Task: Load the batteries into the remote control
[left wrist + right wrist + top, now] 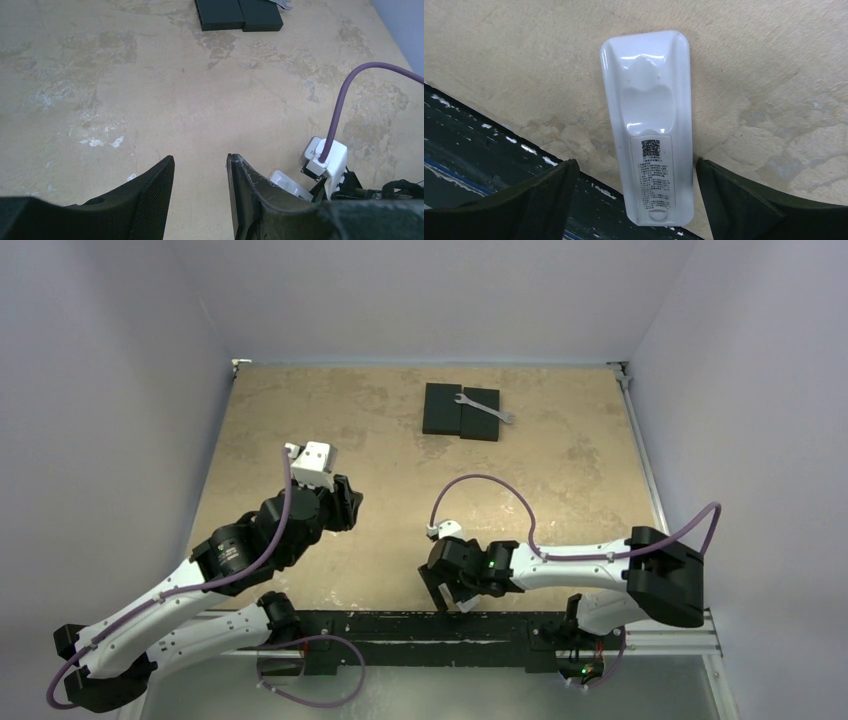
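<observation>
The remote control [651,125] lies back up on the tan table, a white slab with a printed label and its cover in place. Its near end reaches over the black rail [474,145]. My right gripper [636,161] stands open around that near end, one finger on each side and neither touching it. In the top view the right gripper [450,598] sits low at the table's near edge and hides the remote. My left gripper [200,156] hangs over bare table at the left, open and holding nothing; it is also visible from above [350,502]. The batteries are out of view.
Two flat black blocks [460,412] lie side by side at the back of the table, with a silver wrench [487,408] across them. The black rail [400,625] runs along the near edge. A purple cable [490,485] loops above the right wrist.
</observation>
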`<act>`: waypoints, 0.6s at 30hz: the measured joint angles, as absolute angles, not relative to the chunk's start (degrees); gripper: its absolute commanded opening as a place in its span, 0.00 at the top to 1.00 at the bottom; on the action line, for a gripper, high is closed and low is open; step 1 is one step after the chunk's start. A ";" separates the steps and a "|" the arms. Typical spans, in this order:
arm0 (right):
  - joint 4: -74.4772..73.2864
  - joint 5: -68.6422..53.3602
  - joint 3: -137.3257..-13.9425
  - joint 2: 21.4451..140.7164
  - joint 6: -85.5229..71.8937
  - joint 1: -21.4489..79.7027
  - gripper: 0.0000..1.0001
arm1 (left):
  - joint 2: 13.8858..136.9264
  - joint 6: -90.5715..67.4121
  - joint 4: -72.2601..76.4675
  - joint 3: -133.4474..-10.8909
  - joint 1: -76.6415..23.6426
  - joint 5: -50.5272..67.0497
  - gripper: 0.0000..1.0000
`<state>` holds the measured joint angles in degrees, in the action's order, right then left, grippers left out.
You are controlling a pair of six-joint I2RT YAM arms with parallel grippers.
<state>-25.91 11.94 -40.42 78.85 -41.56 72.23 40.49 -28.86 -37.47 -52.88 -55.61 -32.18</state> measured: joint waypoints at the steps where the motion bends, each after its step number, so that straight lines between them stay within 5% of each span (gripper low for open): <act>1: -25.52 11.73 -40.27 79.42 -41.52 72.23 0.01 | 40.49 -28.86 -37.45 -52.88 -55.61 -32.18 0.57; 8: -23.64 11.44 -40.14 80.25 -40.82 72.27 0.03 | 40.51 -28.86 -37.45 -52.88 -55.61 -32.18 0.57; 18: -25.65 15.00 -42.59 83.79 -40.07 72.27 0.40 | 40.60 -28.84 -37.45 -52.88 -55.57 -32.18 0.57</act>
<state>-25.65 15.00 -42.59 83.79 -40.07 72.27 40.60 -28.84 -37.45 -52.88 -55.57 -32.18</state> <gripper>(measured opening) 0.690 0.432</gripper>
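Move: The remote control lies face down and aslant between the right hand's open fingers, its middle about 2 cm ahead of the hand point, neither left nor right, and roughly 1 cm lower. The table's near edge passes some 3 cm back from that hand, straight behind and 2 cm down. From the idle left hand the remote is about 9 cm back, 18 cm to the right and 25 cm below. The right hand sinks about 1 cm, then edges 1 cm forward along the remote, fingers partly closing around its sides. ##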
